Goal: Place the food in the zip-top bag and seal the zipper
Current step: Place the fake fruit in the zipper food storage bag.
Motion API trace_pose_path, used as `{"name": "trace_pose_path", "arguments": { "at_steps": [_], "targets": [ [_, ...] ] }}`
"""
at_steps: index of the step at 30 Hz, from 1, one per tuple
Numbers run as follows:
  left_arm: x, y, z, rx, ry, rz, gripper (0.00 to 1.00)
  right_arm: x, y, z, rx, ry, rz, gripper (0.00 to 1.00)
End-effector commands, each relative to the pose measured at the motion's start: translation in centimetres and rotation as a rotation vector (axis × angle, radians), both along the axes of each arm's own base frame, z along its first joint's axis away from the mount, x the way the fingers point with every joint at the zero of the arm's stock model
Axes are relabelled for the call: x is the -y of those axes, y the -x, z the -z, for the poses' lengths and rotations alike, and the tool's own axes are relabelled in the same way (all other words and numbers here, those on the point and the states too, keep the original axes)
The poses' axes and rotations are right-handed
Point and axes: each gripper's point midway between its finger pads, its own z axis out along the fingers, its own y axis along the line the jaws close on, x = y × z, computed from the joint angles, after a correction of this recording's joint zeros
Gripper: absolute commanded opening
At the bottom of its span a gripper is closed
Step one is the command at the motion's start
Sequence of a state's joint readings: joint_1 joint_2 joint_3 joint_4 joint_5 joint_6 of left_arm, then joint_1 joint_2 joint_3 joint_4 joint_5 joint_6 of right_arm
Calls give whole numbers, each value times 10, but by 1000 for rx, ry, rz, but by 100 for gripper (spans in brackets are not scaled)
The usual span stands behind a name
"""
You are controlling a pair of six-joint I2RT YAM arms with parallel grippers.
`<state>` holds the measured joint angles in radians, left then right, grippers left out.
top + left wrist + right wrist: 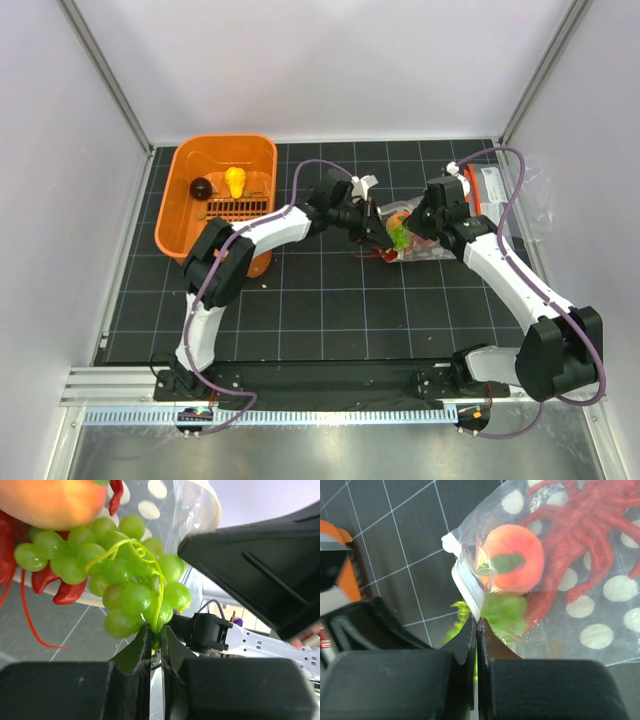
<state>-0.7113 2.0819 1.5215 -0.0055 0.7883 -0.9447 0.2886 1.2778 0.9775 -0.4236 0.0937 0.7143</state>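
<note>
The clear dotted zip-top bag (420,243) lies between my two grippers; it also shows in the right wrist view (600,615). The peach-orange fruit (512,560) and the red lobster (585,530) are inside it. My right gripper (476,621) is shut on the bag's mouth edge, at the white zipper strip (467,587). My left gripper (156,632) is shut on the stem of the green grape bunch (120,575) and holds it at the bag's mouth, against the lobster (65,590) and fruit (50,500). The grapes (505,612) show partly behind the plastic.
An orange basket (185,170) stands at the back left with a yellow toy (235,181) and a dark ball (201,188) in it. Flat clear packets with an orange-red strip (500,190) lie at the back right. White walls close in both sides.
</note>
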Motion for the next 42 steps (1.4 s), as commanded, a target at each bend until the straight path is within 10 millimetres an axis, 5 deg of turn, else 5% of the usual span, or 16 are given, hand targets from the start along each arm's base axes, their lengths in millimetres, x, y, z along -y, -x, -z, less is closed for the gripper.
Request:
{"name": "trace_pose_path", "arguments": {
  "at_steps": [1,11,19,27,42],
  "targets": [
    [21,5,-25,38,89,65,0,-6,-7,-24,91,-46,-5,1],
    [47,-5,5,18,58,64,0,-10,0,-25,101,-74,-20,1],
    [36,-32,22,63,3,-11,0,2,14,-22,73,-12,-24,1],
    [25,-46,14,106,-12,-33,0,16,33,-5,20,74,-33,1],
    [84,1,16,107,5,87,1,-4,16,-14,68,-37,-45,1]
  ]
}}
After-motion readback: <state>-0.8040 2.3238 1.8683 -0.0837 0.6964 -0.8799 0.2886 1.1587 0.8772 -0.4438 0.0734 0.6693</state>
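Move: The left gripper holds the grapes by the stem, already partly in the zipper bag's mouth; the middle of the mouth is about 3 cm to its right, 1 cm ahead and 3 cm lower. The peach inside lies some 5 cm ahead and 3 cm right, the lobster roughly 3 cm ahead and 8 cm right, both some 5 cm lower. From the right gripper, pinching the upper lip, the mouth's middle is about 3 cm left, level fore and aft, 4 cm lower. Bring the left gripper rightward and down into the bag mouth, about 4 cm each way, then sweep it 4 cm forward towards the peach side. Next push farther right under the upper lip while rising a little and easing back, fingers staying shut. Meanwhile keep the right gripper's pinch on the lip and draw it some 3 cm back. ##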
